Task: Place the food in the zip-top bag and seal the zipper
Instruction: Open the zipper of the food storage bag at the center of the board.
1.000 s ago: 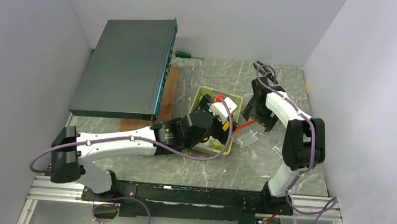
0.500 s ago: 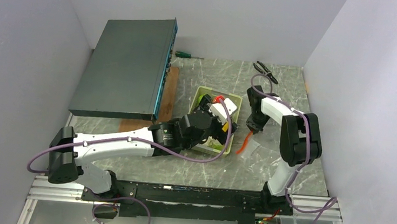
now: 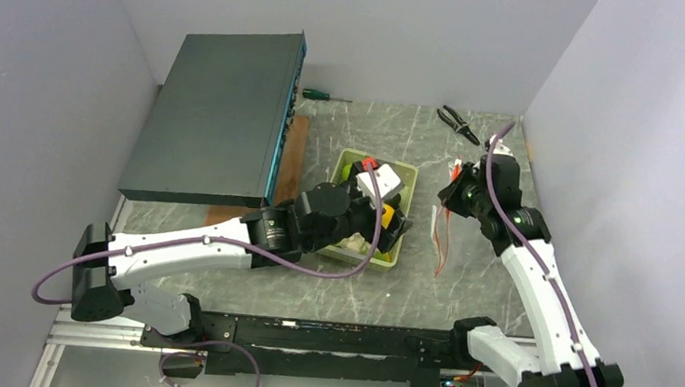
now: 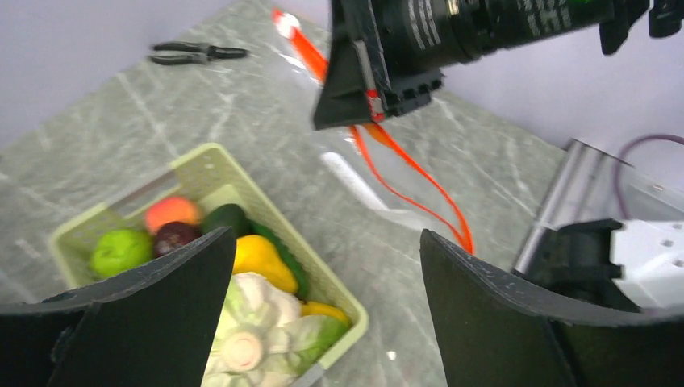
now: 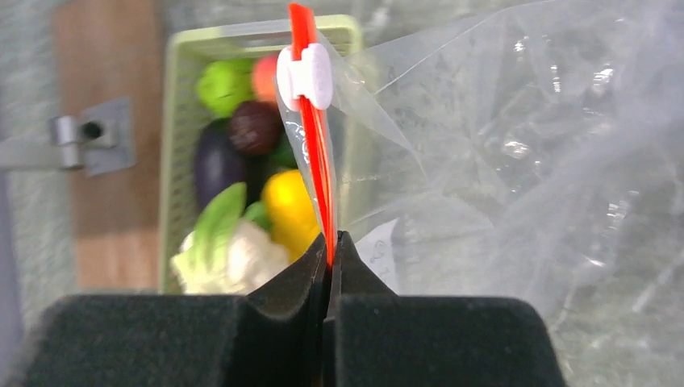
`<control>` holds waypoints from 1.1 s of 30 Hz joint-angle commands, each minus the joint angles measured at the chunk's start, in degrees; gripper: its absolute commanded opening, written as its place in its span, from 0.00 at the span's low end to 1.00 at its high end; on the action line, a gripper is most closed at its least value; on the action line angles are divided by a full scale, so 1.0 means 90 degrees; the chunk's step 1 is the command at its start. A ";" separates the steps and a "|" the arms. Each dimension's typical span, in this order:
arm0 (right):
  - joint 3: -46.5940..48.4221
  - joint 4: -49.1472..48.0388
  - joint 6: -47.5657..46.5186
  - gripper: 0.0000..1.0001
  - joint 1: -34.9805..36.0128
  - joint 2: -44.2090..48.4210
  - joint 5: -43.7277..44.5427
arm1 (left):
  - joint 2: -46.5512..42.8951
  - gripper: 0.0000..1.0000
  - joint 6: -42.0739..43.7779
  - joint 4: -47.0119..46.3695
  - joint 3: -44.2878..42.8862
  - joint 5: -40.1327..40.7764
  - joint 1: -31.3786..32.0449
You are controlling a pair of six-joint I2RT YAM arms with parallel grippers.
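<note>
My right gripper [image 5: 331, 242] is shut on the red-orange zipper [image 5: 313, 137] of the clear zip-top bag [image 5: 500, 145], just below its white slider [image 5: 305, 76]. The top view has this gripper [image 3: 451, 196] raised right of the tray, with the bag [image 3: 440, 240] hanging under it. The food lies in the pale green tray [image 4: 339, 290]: white cauliflower [image 4: 250, 322], yellow piece [image 4: 258, 258], bright green piece [image 4: 117, 250], orange round piece [image 4: 169, 214], dark purple piece [image 4: 173, 236]. My left gripper [image 4: 328, 234] hangs open above the tray's near end, holding nothing.
A large dark box [image 3: 219, 117] stands at the back left, partly over a wooden board [image 3: 290, 165]. A green-handled screwdriver [image 3: 324, 95] and black pliers [image 3: 459, 122] lie along the back edge. Grey walls close in both sides.
The right gripper has shut on the bag's zipper strip and lifted the bag off the table, its arm swinging out to the right. The left gripper has stayed over the tray.
</note>
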State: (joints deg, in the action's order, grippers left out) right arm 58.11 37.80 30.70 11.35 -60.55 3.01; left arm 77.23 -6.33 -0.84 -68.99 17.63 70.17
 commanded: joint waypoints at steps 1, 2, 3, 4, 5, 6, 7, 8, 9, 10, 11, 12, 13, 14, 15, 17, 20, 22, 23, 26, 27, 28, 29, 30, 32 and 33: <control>-0.0139 -0.0514 -0.0144 0.00 0.0024 0.0466 -0.1484 | 0.0342 0.86 -0.0442 -0.0034 -0.0282 -0.1465 -0.0043; -0.0143 -0.0509 0.0009 0.00 0.0036 0.0527 -0.1559 | 0.0571 0.84 -0.0531 0.0064 -0.0452 -0.1580 -0.0043; -0.0161 -0.0517 0.0159 0.00 0.0044 0.0577 -0.1630 | 0.0771 0.83 -0.0622 0.0289 -0.0582 -0.1633 -0.0043; -0.0166 -0.0514 0.0314 0.00 0.0047 0.0621 -0.1664 | 0.0953 0.82 -0.0708 0.0423 -0.0704 -0.1699 -0.0043; -0.0167 -0.0501 0.0508 0.00 0.0081 0.0674 -0.1650 | 0.1122 0.82 -0.0767 0.0558 -0.0834 -0.1768 -0.0043; -0.0177 -0.0518 0.0640 0.00 0.0116 0.0732 -0.1624 | 0.1285 0.83 -0.0841 0.0702 -0.0958 -0.1777 -0.0043; -0.0198 -0.0543 0.0767 0.00 0.0176 0.0797 -0.1582 | 0.1395 0.84 -0.0914 0.0797 -0.1033 -0.1787 -0.0045; -0.0247 -0.0559 0.0878 0.00 0.0238 0.0875 -0.1499 | 0.1457 0.85 -0.0985 0.0810 -0.1052 -0.1820 -0.0057; -0.0260 -0.0575 0.0974 0.00 0.0284 0.0928 -0.1418 | 0.1482 0.86 -0.1026 0.0773 -0.1027 -0.1844 -0.0062; -0.0286 -0.0572 0.1067 0.00 0.0340 0.0986 -0.1343 | 0.1491 0.86 -0.1055 0.0719 -0.0988 -0.1827 -0.0067; -0.0322 -0.0568 0.1153 0.00 0.0383 0.1043 -0.1277 | 0.1495 0.84 -0.1068 0.0694 -0.0957 -0.1760 -0.0072; -0.0366 -0.0574 0.1253 0.00 0.0416 0.1123 -0.1226 | 0.1499 0.80 -0.1078 0.0702 -0.0950 -0.1651 -0.0072; -0.0406 -0.0586 0.1346 0.00 0.0453 0.1184 -0.1191 | 0.1504 0.75 -0.1103 0.0734 -0.0944 -0.1508 -0.0081; -0.0461 -0.0591 0.1473 0.00 0.0475 0.1239 -0.1164 | 0.1517 0.70 -0.1141 0.0801 -0.0947 -0.1353 -0.0103; -0.0518 -0.0617 0.1590 0.00 0.0506 0.1286 -0.1135 | 0.1532 0.64 -0.1204 0.0819 -0.0935 -0.1263 -0.0143; -0.0639 -0.0677 0.1805 0.00 0.0595 0.1376 -0.1076 | 0.1541 0.62 -0.1347 0.0766 -0.0877 -0.1332 -0.0265; -0.0706 -0.0679 0.1984 0.00 0.0771 0.1414 -0.0814 | 0.1513 0.64 -0.1634 0.0643 -0.0779 -0.1639 -0.0469; -0.0726 -0.0663 0.2071 0.00 0.0851 0.1406 -0.0710 | 0.1492 0.67 -0.1749 0.0561 -0.0728 -0.1775 -0.0513; -0.0740 -0.0670 0.2134 0.00 0.0895 0.1405 -0.0658 | 0.1490 0.67 -0.1775 0.0556 -0.0730 -0.1811 -0.0520; -0.0810 -0.0710 0.2337 0.00 0.1032 0.1451 -0.0440 | 0.1470 0.69 -0.1792 0.0525 -0.0705 -0.1863 -0.0519; -0.0816 -0.0705 0.2413 0.00 0.1086 0.1456 -0.0369 | 0.1481 0.69 -0.1789 0.0536 -0.0712 -0.1843 -0.0521; -0.0817 -0.0690 0.2492 0.00 0.1158 0.1463 -0.0343 | 0.1501 0.69 -0.1792 0.0571 -0.0734 -0.1798 -0.0521; -0.0821 -0.0669 0.2576 0.00 0.1215 0.1457 -0.0200 | 0.1529 0.68 -0.1793 0.0648 -0.0767 -0.1749 -0.0526; -0.0840 -0.0666 0.2662 0.00 0.1288 0.1462 -0.0089 | 0.1562 0.66 -0.1811 0.0701 -0.0800 -0.1730 -0.0536; -0.0879 -0.0678 0.2834 0.00 0.1445 0.1455 0.0061 | 0.1647 0.66 -0.1862 0.0761 -0.0869 -0.1818 -0.0583; -0.0869 -0.0647 0.2925 0.00 0.1510 0.1438 0.0146 | 0.1702 0.66 -0.1908 0.0787 -0.0919 -0.1882 -0.0617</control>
State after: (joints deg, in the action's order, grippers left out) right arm 50.57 33.36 52.56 22.85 -48.36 -0.08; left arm 92.09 -21.76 6.79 -75.44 2.35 65.25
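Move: The orange zipper of the bag, pinched in the right fingertips, lies from the left hand some 8 cm ahead, 11 cm to the right and about 11 cm lower. Its white slider is some 7 cm farther out than that pinch, straight ahead of it. The vegetable bin lies below the left hand, about 6 cm ahead, 4 cm left and 27 cm down. From the right hand, the open left gripper is about 8 cm back, 11 cm left and 11 cm higher; the bin is 15 cm left, 2 cm back and 16 cm lower. Still pinching the zipper, the right hand carries the bag about 7 cm left and 4 to 5 cm back towards the left gripper, rising a little and rolling its left side up some 20 degrees. Meanwhile the left hand drops about 9 cm and goes 5 cm right to the zipper strips, dipping back slightly and returning, fingers tipping down and narrowing to about two-thirds open without shutting. ##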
